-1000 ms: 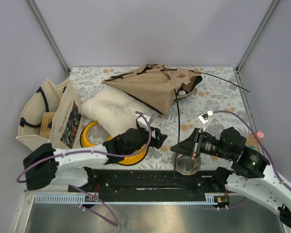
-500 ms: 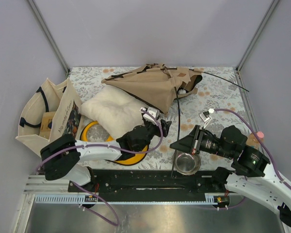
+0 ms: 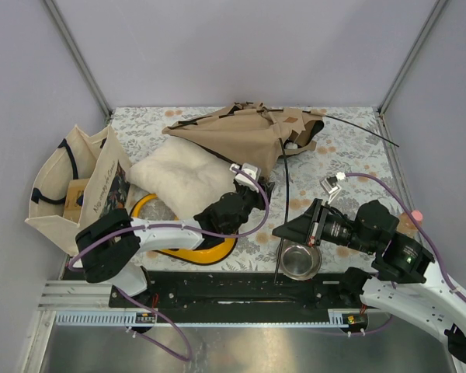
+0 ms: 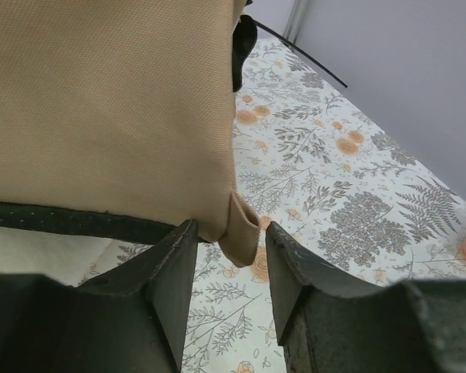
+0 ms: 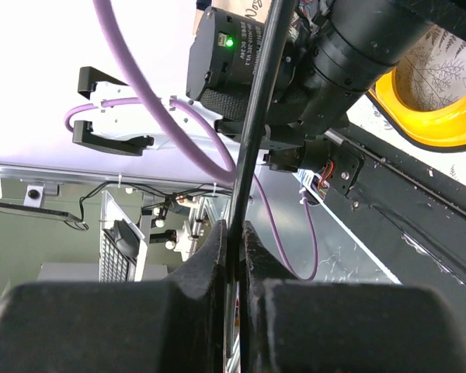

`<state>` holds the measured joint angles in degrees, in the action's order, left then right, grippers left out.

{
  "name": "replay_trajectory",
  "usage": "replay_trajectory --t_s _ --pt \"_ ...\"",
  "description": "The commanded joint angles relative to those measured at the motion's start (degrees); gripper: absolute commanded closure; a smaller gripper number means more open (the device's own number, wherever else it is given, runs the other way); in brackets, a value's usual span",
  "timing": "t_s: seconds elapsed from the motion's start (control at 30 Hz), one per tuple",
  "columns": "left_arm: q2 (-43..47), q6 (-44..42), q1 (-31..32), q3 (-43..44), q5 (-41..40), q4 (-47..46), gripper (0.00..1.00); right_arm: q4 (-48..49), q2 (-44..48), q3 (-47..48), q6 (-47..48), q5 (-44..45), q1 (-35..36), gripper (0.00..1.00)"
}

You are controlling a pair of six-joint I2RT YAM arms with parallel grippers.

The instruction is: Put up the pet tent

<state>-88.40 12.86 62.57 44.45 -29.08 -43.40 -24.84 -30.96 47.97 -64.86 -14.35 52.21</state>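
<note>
The pet tent (image 3: 241, 136) lies collapsed at the back of the table, tan canvas in folds. My left gripper (image 3: 258, 189) is at its near corner. In the left wrist view the left gripper (image 4: 230, 229) is open, its fingers on either side of a small tan fabric tab (image 4: 242, 233) hanging from the canvas (image 4: 109, 101) edge. My right gripper (image 3: 279, 231) is shut on a thin black pole (image 3: 284, 194) that runs from the table's near edge up to the tent. The right wrist view shows that right gripper (image 5: 234, 229) pinching the pole (image 5: 256, 101).
A white fluffy cushion (image 3: 182, 179) lies left of the tent, partly over a yellow ring (image 3: 188, 250). A cream tote bag (image 3: 78, 183) stands at the far left. A steel bowl (image 3: 299, 263) sits under the right gripper. Another black pole (image 3: 365, 130) sticks out at the back right.
My left arm has reached forward and right to the tent's near corner, and its jaws have narrowed around the fabric tab. The right gripper has kept its hold on the pole.
</note>
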Motion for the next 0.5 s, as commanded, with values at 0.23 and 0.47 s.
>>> replay_trajectory --t_s 0.23,0.47 --pt "-2.7 -0.5 -1.3 1.2 0.8 -2.4 0.57 5.0 1.6 1.4 1.4 5.2 0.1 1.0" --pt "-3.1 -0.5 -1.9 1.4 0.5 -2.7 0.9 4.9 2.2 0.7 1.1 5.5 0.1 1.0"
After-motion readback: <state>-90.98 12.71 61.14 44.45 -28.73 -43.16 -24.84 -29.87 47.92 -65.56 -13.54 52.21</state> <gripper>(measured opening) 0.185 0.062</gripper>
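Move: The tent's loose cloth corner lies right at the left hand's fingertips, about 1 cm ahead, level sideways and 2 cm below. From that hand the white mat is some 22 cm left and 8 cm farther out, the yellow ring 21 cm left and 6 cm back, the steel bowl 9 cm right and 13 cm back, all about 15 cm lower. From the right hand the corner is roughly 18 cm ahead, 2 cm left and 12 cm lower. With its fingers already half open around the tent's folded corner, the left hand sinks about 2 cm and eases forward about 1 cm, so that the fingertips straddle the tip of the cloth. Once down there it stays in place with hardly any turn of the wrist and closes its fingers, pinching the corner, while the right hand keeps its grip on the dark pole and holds it almost still. ##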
